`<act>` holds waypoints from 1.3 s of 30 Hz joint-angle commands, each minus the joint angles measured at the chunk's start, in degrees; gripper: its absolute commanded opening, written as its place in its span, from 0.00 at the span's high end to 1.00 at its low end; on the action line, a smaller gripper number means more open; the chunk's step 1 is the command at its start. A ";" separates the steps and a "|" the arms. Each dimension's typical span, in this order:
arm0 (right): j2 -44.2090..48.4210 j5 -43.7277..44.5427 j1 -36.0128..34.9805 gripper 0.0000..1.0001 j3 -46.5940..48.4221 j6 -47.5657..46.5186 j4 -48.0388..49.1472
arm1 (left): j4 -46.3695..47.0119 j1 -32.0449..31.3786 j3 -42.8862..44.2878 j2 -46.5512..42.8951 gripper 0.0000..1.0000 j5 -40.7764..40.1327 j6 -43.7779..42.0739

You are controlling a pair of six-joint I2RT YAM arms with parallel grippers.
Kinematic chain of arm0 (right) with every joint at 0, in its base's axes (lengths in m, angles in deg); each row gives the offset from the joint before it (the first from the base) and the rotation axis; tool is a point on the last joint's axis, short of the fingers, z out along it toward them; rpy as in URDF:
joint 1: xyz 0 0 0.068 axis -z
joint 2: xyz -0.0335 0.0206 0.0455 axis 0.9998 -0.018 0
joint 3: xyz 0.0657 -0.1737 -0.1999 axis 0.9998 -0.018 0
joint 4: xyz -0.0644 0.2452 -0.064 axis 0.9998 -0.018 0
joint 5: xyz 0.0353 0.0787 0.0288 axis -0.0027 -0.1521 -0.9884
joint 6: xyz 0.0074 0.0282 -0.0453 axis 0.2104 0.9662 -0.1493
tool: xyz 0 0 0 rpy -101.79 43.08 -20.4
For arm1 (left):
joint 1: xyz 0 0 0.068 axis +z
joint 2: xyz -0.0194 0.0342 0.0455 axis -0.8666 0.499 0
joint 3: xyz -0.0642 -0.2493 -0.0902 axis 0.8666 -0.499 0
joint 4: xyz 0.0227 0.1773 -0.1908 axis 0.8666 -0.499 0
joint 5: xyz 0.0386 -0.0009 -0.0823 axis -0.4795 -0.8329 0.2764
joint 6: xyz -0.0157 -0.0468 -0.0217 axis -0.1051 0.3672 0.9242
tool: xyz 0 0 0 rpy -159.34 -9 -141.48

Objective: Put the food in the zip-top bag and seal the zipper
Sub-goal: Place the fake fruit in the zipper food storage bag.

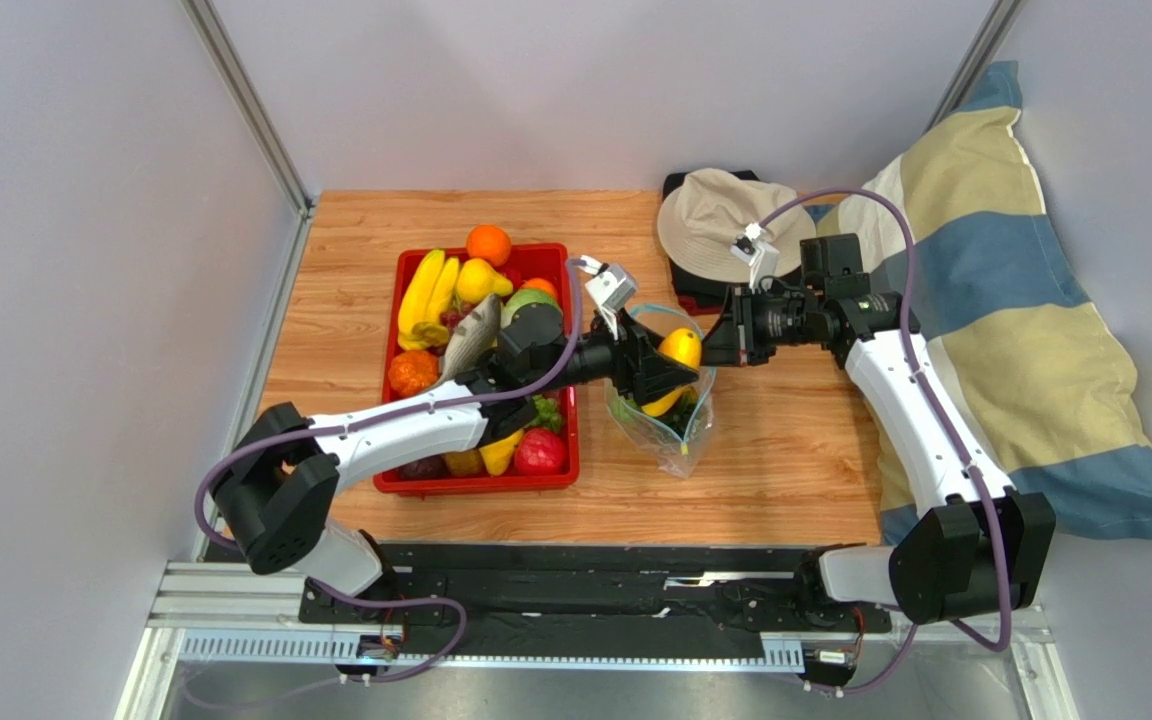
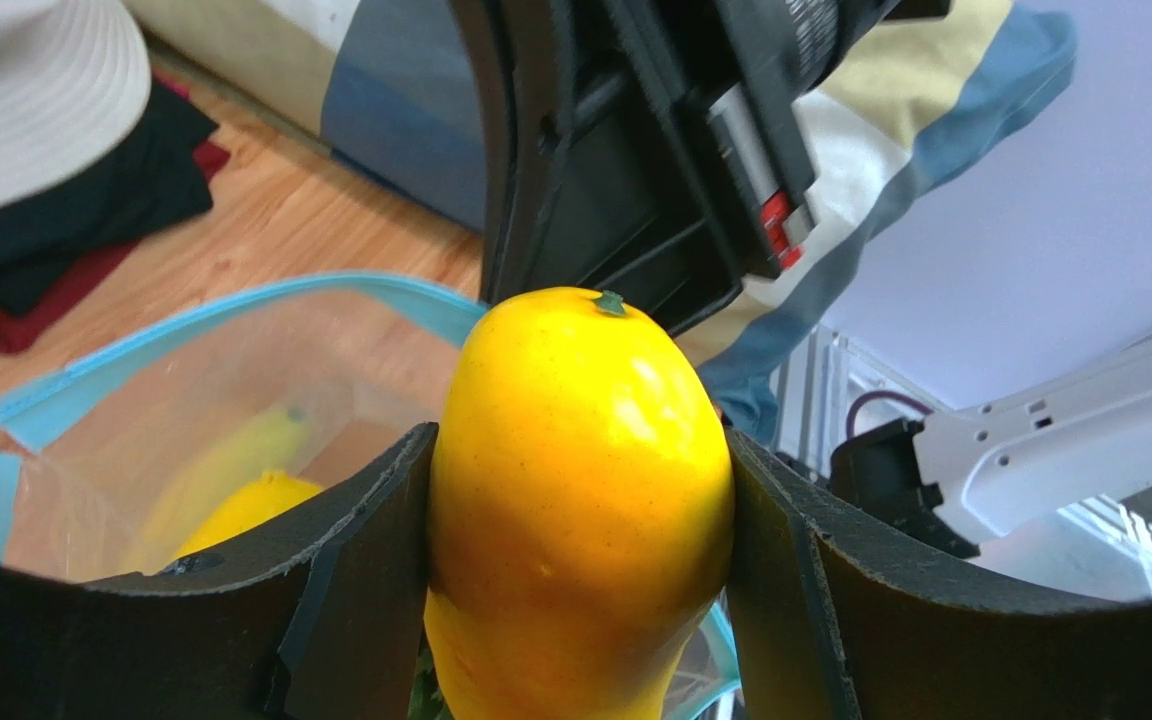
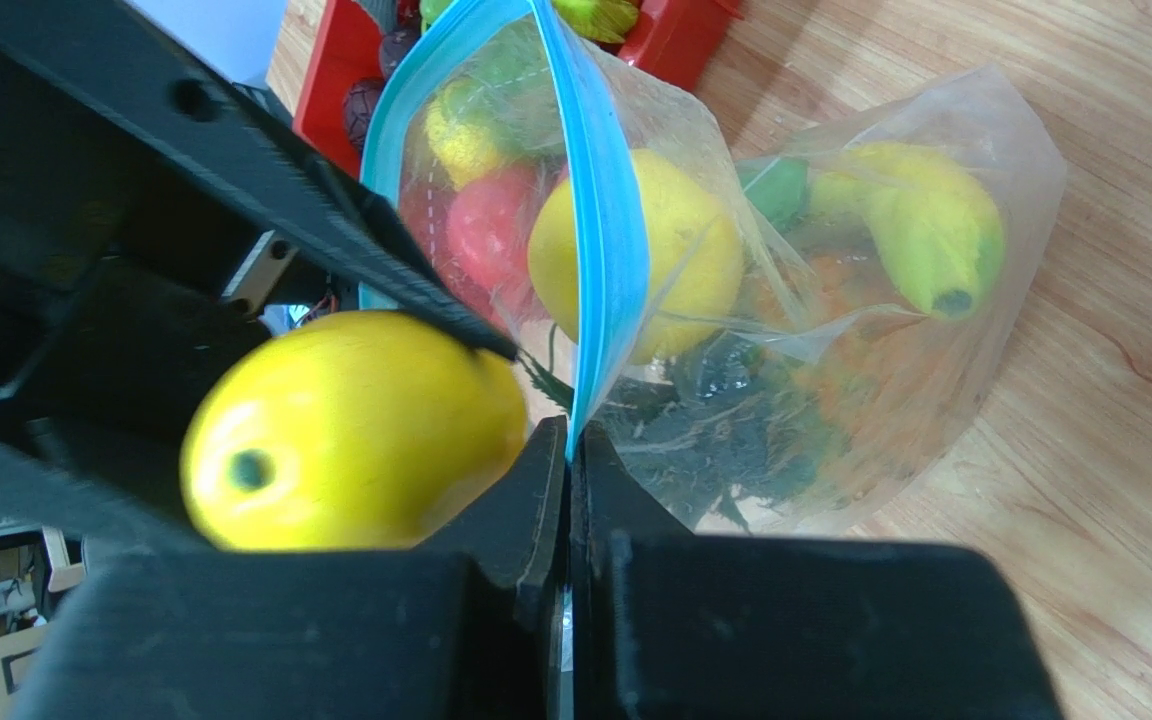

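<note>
My left gripper is shut on a yellow-orange toy mango, held over the open mouth of the clear zip-top bag; the mango also shows in the top view and the right wrist view. My right gripper is shut on the bag's blue-green zipper strip, holding the mouth up. Inside the bag lie a yellow lemon, a banana, a red fruit and green leafy pieces. More toy food fills the red tray.
A beige hat on dark cloth sits at the back of the wooden table. A striped blue and cream pillow lies along the right side. Grey walls close in the left and back.
</note>
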 commanded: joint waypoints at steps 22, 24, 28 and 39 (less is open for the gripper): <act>-1.34 -3.78 1.90 1.00 2.42 1.73 2.95 | 1.48 1.76 5.52 -3.81 0.77 -3.33 -14.10; -2.40 -3.52 2.95 1.00 2.68 2.88 2.95 | 4.99 2.20 5.61 -1.96 0.79 -4.72 -13.57; -4.43 -4.57 5.58 1.00 3.82 4.37 3.03 | 8.68 2.20 8.07 1.91 0.75 -7.27 -13.14; -8.38 -9.24 7.96 1.00 7.25 6.22 2.60 | 13.35 1.59 15.02 13.07 0.61 -14.30 -10.85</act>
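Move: The mango in the left gripper is bound for the bag's open mouth, whose middle is about 5 cm below that hand and 1 cm back. The right gripper, pinching the rim, is roughly 4 cm ahead and 5 cm right; the mouth's middle is some 3 cm back, 5 cm left and 3 cm below it. From the left hand, the yellow fruit inside the bag is 2 cm ahead, 1 cm left and 11 cm below, and the bucket hat about 23 cm ahead and 13 cm right. Bring the left gripper down a short way towards the bag mouth, tipping its fingers down some 20 degrees, keeping the mango gripped. Then lift it and carry it forward, ease briefly left and slightly back, level the fingers and swing forward, right and up, about 9 cm ahead of the start. Late on, draw the right gripper forward and a little right with the rim still pinched. ##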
